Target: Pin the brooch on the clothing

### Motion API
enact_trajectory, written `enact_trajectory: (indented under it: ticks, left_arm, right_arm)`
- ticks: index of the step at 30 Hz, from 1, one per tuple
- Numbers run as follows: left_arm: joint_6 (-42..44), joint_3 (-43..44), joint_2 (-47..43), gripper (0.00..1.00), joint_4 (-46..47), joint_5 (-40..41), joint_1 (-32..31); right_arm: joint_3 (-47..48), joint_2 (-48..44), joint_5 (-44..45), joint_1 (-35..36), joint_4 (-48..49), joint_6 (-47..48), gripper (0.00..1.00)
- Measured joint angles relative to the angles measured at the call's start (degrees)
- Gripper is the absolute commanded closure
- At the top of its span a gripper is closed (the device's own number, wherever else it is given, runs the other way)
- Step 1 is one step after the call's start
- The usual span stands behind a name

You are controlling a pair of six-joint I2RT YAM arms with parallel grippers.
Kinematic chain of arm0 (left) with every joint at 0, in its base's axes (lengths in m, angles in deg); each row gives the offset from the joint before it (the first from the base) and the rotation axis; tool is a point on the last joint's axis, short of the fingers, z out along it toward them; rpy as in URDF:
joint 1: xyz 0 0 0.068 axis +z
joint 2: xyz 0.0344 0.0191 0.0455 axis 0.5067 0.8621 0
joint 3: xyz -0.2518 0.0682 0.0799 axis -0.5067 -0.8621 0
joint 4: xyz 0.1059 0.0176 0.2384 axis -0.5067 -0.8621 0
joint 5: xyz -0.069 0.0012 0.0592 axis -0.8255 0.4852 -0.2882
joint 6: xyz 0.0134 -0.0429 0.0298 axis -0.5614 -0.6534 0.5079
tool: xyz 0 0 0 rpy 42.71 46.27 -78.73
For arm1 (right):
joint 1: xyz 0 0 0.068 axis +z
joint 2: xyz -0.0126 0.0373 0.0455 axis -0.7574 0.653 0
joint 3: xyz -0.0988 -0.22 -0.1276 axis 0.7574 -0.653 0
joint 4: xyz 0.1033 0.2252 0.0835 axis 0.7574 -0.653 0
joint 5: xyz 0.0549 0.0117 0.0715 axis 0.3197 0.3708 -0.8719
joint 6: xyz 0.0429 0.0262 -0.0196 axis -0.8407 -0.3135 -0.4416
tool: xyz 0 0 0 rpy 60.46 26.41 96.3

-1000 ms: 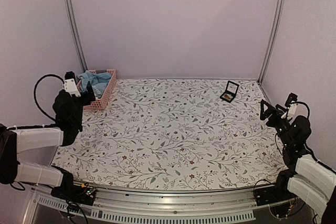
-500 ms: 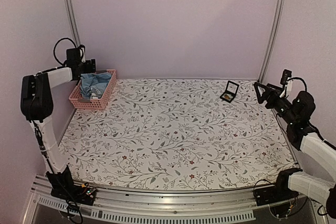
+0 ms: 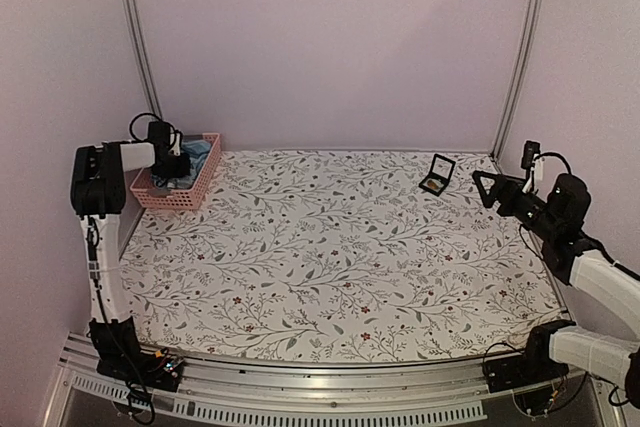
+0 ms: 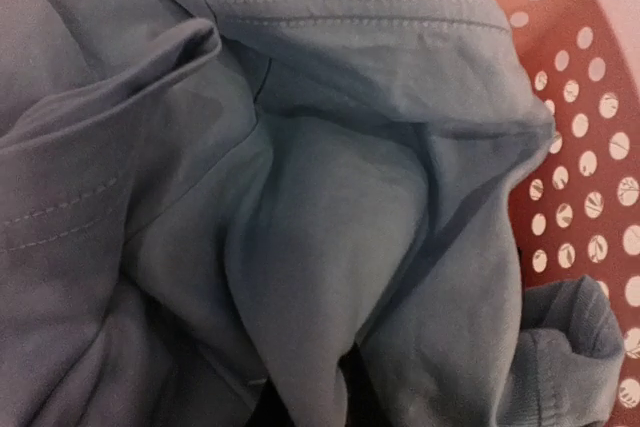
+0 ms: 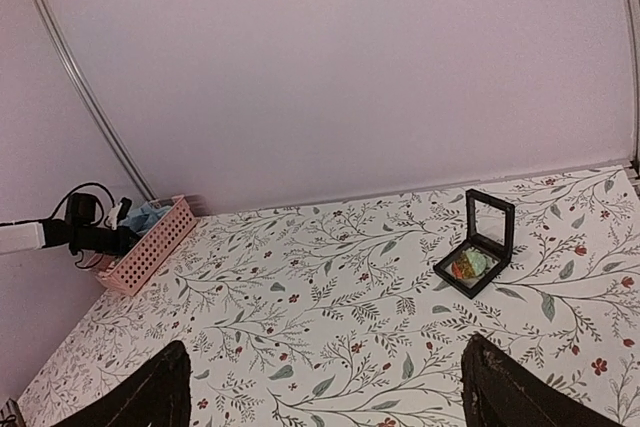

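Observation:
The clothing (image 4: 330,197) is a crumpled light blue shirt that fills the left wrist view; it lies in a pink basket (image 3: 192,193) at the table's far left. My left gripper (image 3: 172,171) reaches down into the basket. Its dark fingertips barely show under a fold of the cloth, which is pinched between them (image 4: 305,409). The brooch (image 5: 468,265), orange and green, rests in an open black case (image 3: 438,174) at the far right. My right gripper (image 5: 335,397) hovers open just right of the case, with nothing between its fingers.
The pink basket's perforated wall (image 4: 590,207) rises close to the right of the cloth. Metal frame posts (image 3: 515,57) stand at the back corners against the lilac walls. Floral tablecloth (image 3: 330,247) covers the table between basket and case.
My left arm has come down from above the basket's rear into it, and its gripper has closed on the cloth. The right gripper has moved left, toward the case.

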Motion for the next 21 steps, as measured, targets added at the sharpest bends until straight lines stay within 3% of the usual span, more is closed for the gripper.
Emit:
enact_trajectory:
  ticks: [4,10,14,21]
  left_arm:
    - [-0.5,-8.0,-8.2,1.0,1.95,-0.44,0.52]
    - [4.26,-12.81,-27.93,1.0,6.27,6.4,-3.17]
    - [10.05,-12.7,-42.93,1.0,14.56,8.72,-10.58]
    - [15.26,-11.87,-58.25,1.0,19.06,-2.54,-24.57]
  right_arm:
    - [0.0,-1.22,0.0,0.0,-0.15,0.09,0.08]
    - [0.37,-0.31,-1.77,0.26,-0.35,0.09,0.08]
    - [0.92,0.44,-3.28,0.39,-0.33,0.09,0.08]
    - [2.47,2.05,-6.29,1.11,-0.31,0.13,0.09]
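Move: My left fingers are already shut on the blue clothing, its heap centred about 2 cm ahead and 1 cm below the hand. The pink basket surrounds it, centred level with the hand and roughly 2 cm lower. The open brooch case lies far off, some 87 cm right, 2 cm nearer my base and 5 cm below. From my right hand the clothing is about 90 cm left, 30 cm ahead and 20 cm down. With my left hand I keep the clothing pinched and whip it up out of the basket, over 50 cm high: nearly straight up at first, then also sweeping back and to my right, about 20 cm each way. As I rise the wrist swings the fingers up by some 70 degrees and turns clockwise. My open right hand merely drifts about 2 cm left. ##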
